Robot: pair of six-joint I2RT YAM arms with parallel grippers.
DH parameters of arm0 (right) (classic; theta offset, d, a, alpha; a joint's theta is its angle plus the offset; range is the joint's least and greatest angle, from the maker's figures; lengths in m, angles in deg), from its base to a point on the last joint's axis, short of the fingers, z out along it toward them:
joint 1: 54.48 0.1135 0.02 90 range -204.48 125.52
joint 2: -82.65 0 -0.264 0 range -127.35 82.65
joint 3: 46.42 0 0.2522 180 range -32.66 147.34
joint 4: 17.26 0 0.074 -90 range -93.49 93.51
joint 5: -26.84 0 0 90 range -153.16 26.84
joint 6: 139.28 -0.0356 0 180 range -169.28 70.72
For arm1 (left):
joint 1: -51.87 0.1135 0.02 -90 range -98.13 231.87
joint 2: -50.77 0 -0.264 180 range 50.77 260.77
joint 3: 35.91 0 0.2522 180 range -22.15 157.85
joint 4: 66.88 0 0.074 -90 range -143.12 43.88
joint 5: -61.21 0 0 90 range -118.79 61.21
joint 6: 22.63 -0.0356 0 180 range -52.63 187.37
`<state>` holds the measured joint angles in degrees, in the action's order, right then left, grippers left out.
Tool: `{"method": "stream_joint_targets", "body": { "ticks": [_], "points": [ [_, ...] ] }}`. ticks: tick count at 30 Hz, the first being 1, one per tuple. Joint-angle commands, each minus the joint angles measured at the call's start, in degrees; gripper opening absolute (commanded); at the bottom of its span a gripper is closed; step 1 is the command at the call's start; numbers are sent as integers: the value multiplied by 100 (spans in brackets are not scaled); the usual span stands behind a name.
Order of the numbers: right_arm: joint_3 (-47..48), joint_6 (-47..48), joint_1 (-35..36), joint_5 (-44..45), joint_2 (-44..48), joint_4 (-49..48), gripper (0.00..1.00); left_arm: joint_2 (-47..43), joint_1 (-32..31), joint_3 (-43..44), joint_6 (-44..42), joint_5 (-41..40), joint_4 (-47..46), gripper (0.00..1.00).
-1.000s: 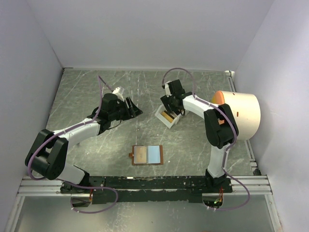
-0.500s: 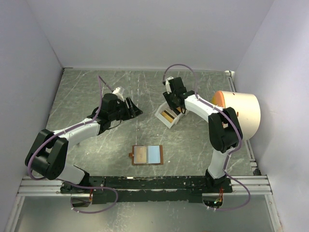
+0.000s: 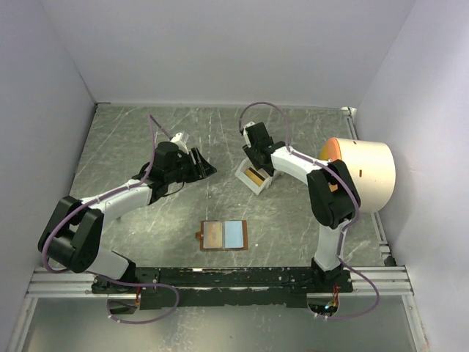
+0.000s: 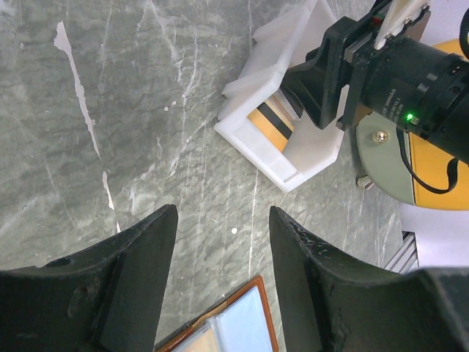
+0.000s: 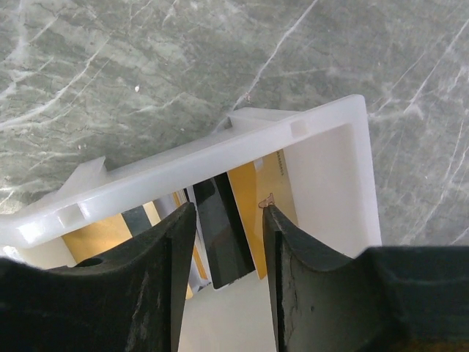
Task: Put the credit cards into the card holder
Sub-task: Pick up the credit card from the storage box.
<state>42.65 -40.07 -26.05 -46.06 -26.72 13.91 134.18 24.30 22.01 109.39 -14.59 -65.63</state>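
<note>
Several orange-yellow credit cards (image 5: 275, 187), one with a black stripe, lean inside a small white tray (image 5: 220, 150). My right gripper (image 5: 229, 209) reaches down into that tray (image 3: 258, 188). It is open, with its jaws narrowed to either side of the striped card and gaps still showing. The brown card holder (image 3: 225, 235) lies open and flat near the table's front centre, its clear pockets facing up. My left gripper (image 3: 205, 167) hovers open and empty left of the tray. In the left wrist view the card holder's corner (image 4: 242, 323) shows between the fingers, with the cards (image 4: 267, 121) and tray (image 4: 256, 143) beyond them.
A large white cylinder with an orange face (image 3: 363, 174) stands at the right edge, close behind the right arm. White walls close in the table on three sides. A metal rail (image 3: 220, 279) runs along the front edge.
The right wrist has swung a little left and turned over the tray, and its jaws have narrowed around the cards. The left arm and the card holder have not moved.
</note>
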Motion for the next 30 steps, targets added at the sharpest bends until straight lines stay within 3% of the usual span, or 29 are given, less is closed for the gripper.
{"method": "stream_joint_targets", "body": {
  "ticks": [1,8,30],
  "points": [
    [-6,97,140,256,-145,-122,41,33,50,-33,-45,101,-172,64],
    [-104,190,215,522,-252,-298,32,48,55,-32,-45,110,-189,64],
    [-34,337,251,1079,-513,-495,20,75,50,-23,-62,144,-208,64]
  ]
}}
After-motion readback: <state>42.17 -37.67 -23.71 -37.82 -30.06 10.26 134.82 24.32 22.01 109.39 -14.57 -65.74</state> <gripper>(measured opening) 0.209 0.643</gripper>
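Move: The black card leaning in the storage box lies just beyond and between the right fingertips, about 2 cm ahead of the hand point, 1 cm to its left and 3 cm below. The plain yellow card stands some 4 cm ahead and 1 cm right of the hand; the yellow-and-black card about 3 cm back and 4 cm left. From the left hand the black card is roughly 9 cm ahead, 17 cm right and 10 cm lower. Sinking slowly, about 1.5 cm in all, the right hand works down into the storage box astride the black card, shifting briefly left and back right, then edging slightly forward. It rolls some 5 degrees, left side down, while the fingers close steadily to half their gap, one along each edge of the black card; firm contact can't be made out. ##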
